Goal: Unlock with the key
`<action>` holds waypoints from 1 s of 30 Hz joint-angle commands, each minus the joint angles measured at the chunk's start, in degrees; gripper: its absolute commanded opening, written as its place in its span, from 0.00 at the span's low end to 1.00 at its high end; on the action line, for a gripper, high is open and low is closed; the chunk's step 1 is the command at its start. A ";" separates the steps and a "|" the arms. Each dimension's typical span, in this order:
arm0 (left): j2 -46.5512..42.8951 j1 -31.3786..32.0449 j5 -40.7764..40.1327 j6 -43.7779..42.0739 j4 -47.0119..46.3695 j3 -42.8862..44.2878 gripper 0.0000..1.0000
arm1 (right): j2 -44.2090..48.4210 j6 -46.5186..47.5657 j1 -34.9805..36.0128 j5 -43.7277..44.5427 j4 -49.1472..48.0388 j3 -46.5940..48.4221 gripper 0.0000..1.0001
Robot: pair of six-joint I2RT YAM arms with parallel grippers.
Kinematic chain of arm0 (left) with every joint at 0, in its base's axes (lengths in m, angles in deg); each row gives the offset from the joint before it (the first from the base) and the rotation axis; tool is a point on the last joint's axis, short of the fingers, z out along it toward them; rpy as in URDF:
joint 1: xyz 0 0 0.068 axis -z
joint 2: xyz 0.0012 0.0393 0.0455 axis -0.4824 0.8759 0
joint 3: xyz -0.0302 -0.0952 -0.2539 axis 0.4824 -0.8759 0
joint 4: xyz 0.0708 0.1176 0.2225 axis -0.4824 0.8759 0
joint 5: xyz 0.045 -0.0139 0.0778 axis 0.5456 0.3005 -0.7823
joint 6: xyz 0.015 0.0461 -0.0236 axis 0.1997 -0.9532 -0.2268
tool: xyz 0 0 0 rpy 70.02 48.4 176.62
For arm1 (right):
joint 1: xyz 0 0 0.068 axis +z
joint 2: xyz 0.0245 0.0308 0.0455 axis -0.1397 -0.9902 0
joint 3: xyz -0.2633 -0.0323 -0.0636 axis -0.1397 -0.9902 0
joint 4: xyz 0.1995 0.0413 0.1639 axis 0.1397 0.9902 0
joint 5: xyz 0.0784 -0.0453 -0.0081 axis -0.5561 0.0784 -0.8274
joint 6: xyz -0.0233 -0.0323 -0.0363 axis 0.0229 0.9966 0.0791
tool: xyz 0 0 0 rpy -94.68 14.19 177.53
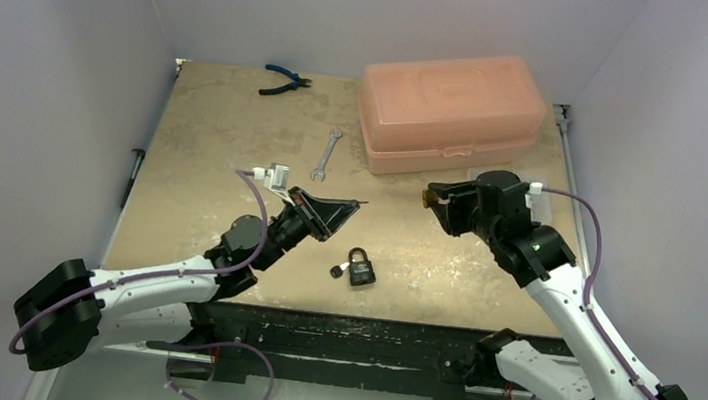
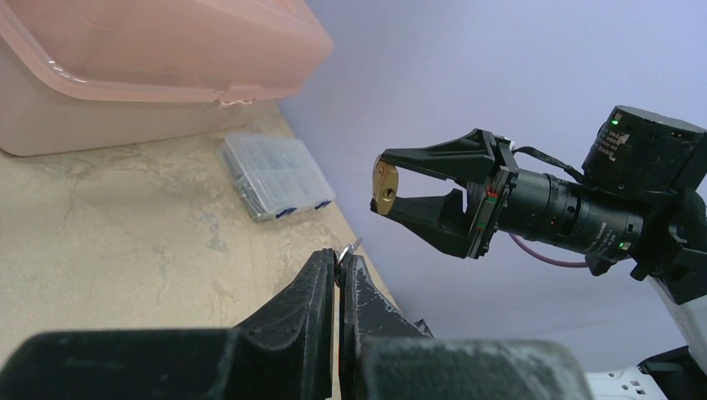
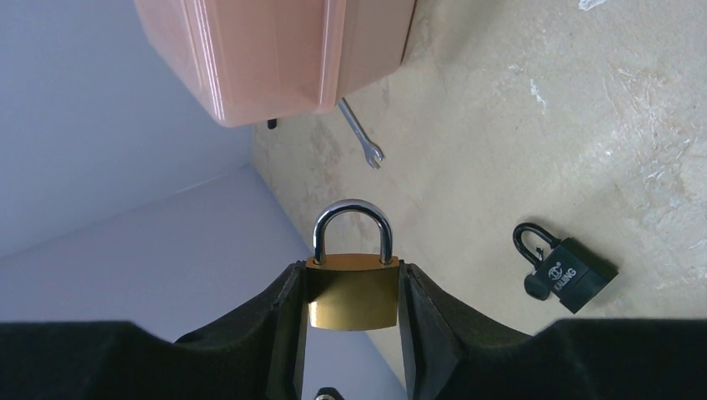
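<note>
My left gripper [image 1: 354,203] [image 2: 339,257] is shut on a small silver key [image 2: 353,247]; only the key's tip pokes out past the fingertips, aimed toward the right gripper. A brass padlock [image 3: 352,292] [image 2: 384,185] with a closed silver shackle is clamped by its sides in my right gripper [image 1: 434,197] [image 3: 352,267]. That padlock hangs in the air, its bottom face turned toward the key. The key tip and the padlock stay apart, with a clear gap between them in the left wrist view.
A black padlock [image 1: 358,267] [image 3: 567,271] lies on the table near the front, between the arms. A pink plastic box [image 1: 453,111] stands at the back right, a wrench [image 1: 326,153] left of it, pliers [image 1: 284,79] at the back. A clear parts case [image 2: 275,175] lies beside the box.
</note>
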 commanded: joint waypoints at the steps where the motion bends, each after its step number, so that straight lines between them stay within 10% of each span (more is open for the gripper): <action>1: 3.32 1.34 -0.66 -0.33 -11.36 0.07 0.00 | 0.56 -2.80 -0.06 -0.18 -2.16 2.08 0.00; 30: 24.51 6.64 -1.73 -4.47 -27.06 8.09 0.00 | 1.27 -14.46 -0.05 -3.04 0.62 -2.82 0.00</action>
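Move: The brass padlock, held in the right fingers with its keyhole facing the key, lies about 13 cm right of the left hand, 3 cm farther out and a couple higher. From the right hand, the key in the left fingers is some 12 cm left, 2 cm back and 2 cm lower. The black padlock on the table lies about 5 cm back, 3 cm right and 21 cm below the left hand; the wrench lies 21 cm ahead, 8 cm left and 21 cm below it. The brass padlock is brought down about 3 cm and slightly back by the right hand, which rolls its left side up some 10 degrees and tips a little further down, keeping its grip. Meanwhile the left hand carries the key steadily to the right, about 6.5 cm, towards the keyhole, wrist almost unturned and fingers still shut on it. ##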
